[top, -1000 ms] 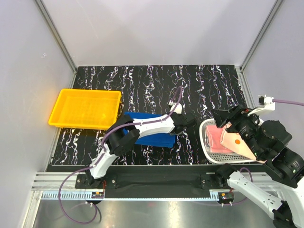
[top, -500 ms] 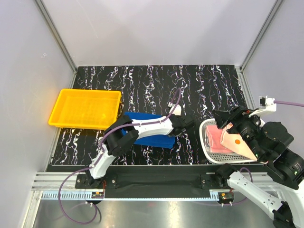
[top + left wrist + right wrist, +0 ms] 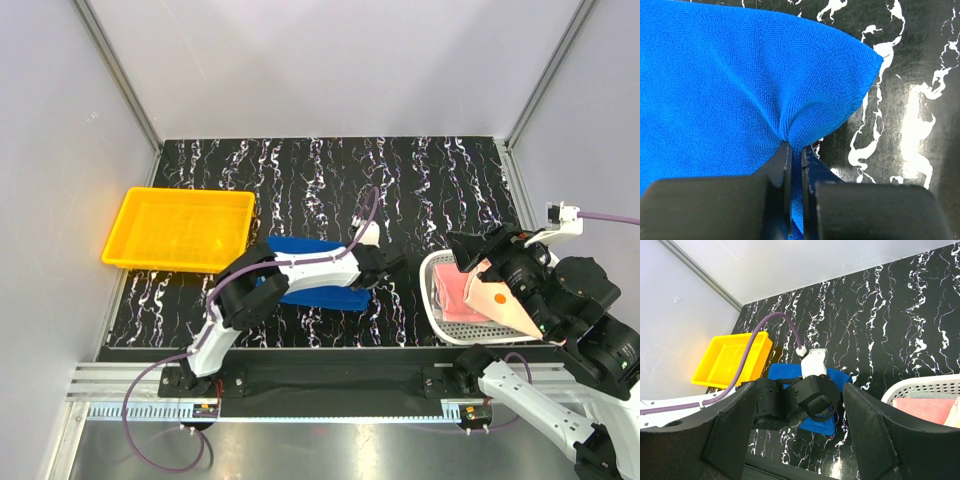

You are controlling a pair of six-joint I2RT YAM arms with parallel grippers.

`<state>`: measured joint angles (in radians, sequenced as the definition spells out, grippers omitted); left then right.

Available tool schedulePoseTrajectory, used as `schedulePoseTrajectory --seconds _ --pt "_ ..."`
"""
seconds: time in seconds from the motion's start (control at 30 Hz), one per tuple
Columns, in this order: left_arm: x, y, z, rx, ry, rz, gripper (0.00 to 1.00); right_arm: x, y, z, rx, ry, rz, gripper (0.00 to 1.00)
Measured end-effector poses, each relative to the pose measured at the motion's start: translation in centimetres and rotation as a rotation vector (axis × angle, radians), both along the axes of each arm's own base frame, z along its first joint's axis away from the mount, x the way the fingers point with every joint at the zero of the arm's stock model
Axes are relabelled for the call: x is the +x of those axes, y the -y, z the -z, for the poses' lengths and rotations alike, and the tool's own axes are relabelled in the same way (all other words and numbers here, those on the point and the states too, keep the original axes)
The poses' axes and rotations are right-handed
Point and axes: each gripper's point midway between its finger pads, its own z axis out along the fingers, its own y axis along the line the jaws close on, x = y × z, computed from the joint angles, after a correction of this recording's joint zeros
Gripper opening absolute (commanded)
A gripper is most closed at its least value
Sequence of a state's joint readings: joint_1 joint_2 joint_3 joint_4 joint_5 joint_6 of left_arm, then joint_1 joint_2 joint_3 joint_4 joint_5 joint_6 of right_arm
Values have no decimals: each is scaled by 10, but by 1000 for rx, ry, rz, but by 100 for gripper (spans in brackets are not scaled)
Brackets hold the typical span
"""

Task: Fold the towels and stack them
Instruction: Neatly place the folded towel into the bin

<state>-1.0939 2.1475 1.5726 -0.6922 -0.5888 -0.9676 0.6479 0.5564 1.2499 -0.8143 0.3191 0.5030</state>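
Observation:
A royal blue towel (image 3: 325, 296) lies flat on the black marbled table, left of centre. My left gripper (image 3: 375, 270) is at its right edge, and in the left wrist view the gripper (image 3: 796, 150) is shut on a pinched fold of the blue towel (image 3: 740, 90) near its corner. My right gripper (image 3: 468, 248) hangs above the white basket, open and empty (image 3: 799, 387). A pink towel (image 3: 455, 290) and a pale cloth with an orange spot (image 3: 500, 300) lie in the basket, partly hidden by the right arm.
The white mesh basket (image 3: 435, 312) stands at the right front of the table, its rim (image 3: 920, 387) also in the right wrist view. A yellow plastic tray (image 3: 180, 228) sits at the left. Grey walls close the table on three sides.
My left gripper has gone from wide open to shut, pinching the blue towel's right edge, and has drawn slightly left. The right arm has hardly moved.

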Motion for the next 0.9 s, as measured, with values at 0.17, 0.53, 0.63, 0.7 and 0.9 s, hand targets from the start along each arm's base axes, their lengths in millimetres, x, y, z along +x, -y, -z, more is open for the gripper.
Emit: schedulePoseTrajectory --seconds 0.17,0.53,0.63,0.7,0.9 --pt "-4 7 -4 -65 -24 16 0 -1 -1 -4 0 7 -10 77" --pt "-49 106 -96 -464 -53 176 0 -10 6 -28 4 66 -20 77" --pt "-58 131 -134 -584 -37 215 0 -13 9 -35 5 86 -21 77" --pt "-60 144 -156 -644 -21 232 0 -16 11 -41 10 103 -21 77" --pt "-67 175 -214 -788 1 287 0 -24 17 -57 22 145 -22 78"
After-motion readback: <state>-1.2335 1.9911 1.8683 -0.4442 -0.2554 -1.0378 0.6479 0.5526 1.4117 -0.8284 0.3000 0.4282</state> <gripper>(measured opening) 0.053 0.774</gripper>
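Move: The left hand already has the folded blue towel pinched at its right end, close over the table, with the towel's middle about 11 cm to its left and 1 cm ahead. The white bin's middle lies some 24 cm to the right and 3 cm back; in it are the coral towel, about 16 cm right and 2 back, and the cream towel, roughly 26 right and 4 back. From the raised right hand the bin is about 14 cm right, 7 ahead and 34 below. Keeping its fingers shut on the blue towel's end, the left hand swings it up off the table by some 21 cm and about 17 cm to the right towards the white bin, easing back a little as it goes and rolling some 45 degrees so that its left side sinks, with a slight clockwise turn. The empty right hand stays open and clears upward by about 5 cm, drawing slightly back with its fingertips tipping up a little. ##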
